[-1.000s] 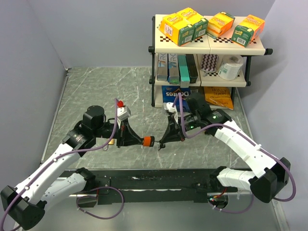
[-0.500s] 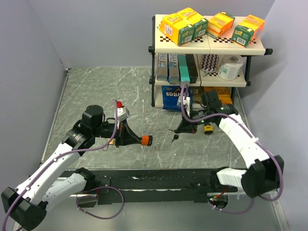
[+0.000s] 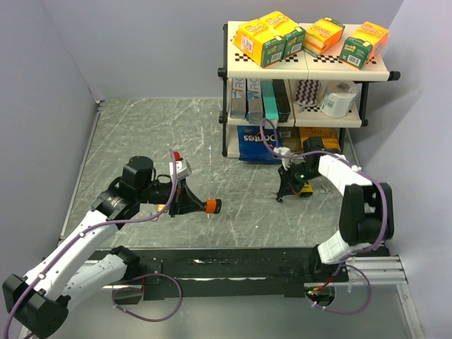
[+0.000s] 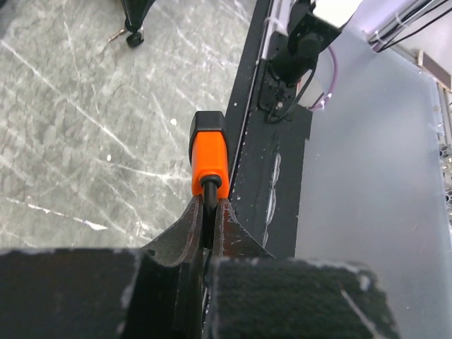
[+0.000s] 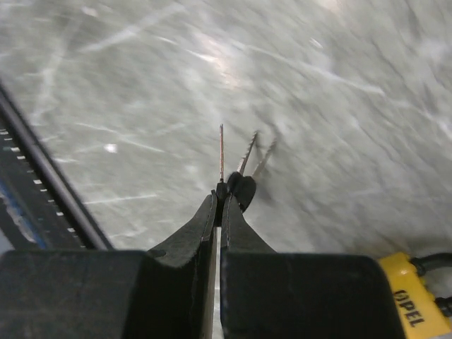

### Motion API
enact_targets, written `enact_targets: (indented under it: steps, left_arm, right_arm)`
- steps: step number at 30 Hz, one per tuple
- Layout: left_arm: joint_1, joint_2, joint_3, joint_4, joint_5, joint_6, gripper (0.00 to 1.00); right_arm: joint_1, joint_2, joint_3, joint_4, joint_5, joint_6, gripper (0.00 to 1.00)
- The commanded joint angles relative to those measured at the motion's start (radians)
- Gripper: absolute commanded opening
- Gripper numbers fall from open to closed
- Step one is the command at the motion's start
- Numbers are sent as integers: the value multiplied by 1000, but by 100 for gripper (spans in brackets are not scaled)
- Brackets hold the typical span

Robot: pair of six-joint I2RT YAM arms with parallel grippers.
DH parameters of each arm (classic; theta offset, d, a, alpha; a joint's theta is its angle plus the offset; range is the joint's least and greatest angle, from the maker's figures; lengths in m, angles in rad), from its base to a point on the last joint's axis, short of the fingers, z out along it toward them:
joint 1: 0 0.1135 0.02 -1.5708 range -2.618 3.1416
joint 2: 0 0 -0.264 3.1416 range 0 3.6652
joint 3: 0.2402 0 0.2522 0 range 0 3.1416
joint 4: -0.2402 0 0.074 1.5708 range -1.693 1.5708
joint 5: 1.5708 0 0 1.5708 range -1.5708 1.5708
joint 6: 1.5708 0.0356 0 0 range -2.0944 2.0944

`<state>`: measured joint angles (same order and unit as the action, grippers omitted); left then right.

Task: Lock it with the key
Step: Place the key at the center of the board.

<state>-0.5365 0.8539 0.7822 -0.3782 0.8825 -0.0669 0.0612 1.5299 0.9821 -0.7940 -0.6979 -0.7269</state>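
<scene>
An orange padlock [image 3: 214, 206] with a black end hangs above the table, held by its black shackle in my shut left gripper [image 3: 203, 205]. The left wrist view has the padlock [image 4: 209, 152] sticking out past the fingertips of that gripper [image 4: 209, 205]. My right gripper [image 3: 282, 197] is well to the right of the padlock, low over the table near the shelf. It is shut on the black head of a key [image 5: 221, 152], whose thin blade points away from the right gripper [image 5: 222, 198]. Two more keys [image 5: 248, 150] dangle beside it.
A yellow padlock [image 3: 306, 189] lies on the table just right of my right gripper and shows at the wrist view's corner [image 5: 413, 296]. A three-tier shelf [image 3: 305, 65] with boxes, a paper roll and snack bags stands at the back right. Grey walls enclose the marble table [image 3: 141, 134].
My right gripper has pulled away from the orange padlock, moving right and back toward the shelf with the keys. The left gripper and padlock have barely moved.
</scene>
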Motion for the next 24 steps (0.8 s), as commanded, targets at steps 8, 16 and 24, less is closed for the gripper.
enact_targets:
  steps: [8, 16, 24]
  left_arm:
    - [3, -53, 3, -36, -46, 210, 1]
    - [-48, -104, 2, -79, -210, 595, 1]
    - [-65, -307, -114, 36, -261, 1028, 1]
  right_arm:
    - [-46, 134, 93, 113, 86, -11, 5]
    - [-50, 176, 136, 105, 127, 29, 66]
    - [-44, 44, 162, -31, -18, 12, 73]
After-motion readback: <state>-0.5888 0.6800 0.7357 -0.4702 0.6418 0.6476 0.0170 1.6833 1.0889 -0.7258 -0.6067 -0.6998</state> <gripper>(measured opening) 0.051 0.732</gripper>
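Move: The right hand holds the keys just above the open table; the spot they are bound for is about 5 cm ahead, 3 cm right and 4 cm below. The yellow lock sits roughly 4 cm ahead and 13 cm to the right of that hand, the Doritos bag some 22 cm ahead and 9 cm left. From the left hand, holding the orange lock aloft, the key spot is about 16 cm ahead, 38 cm right and 18 cm down. Right carries the keys about 5 cm forward, rightward and down, then opens; left rolls its lock 45 degrees. ##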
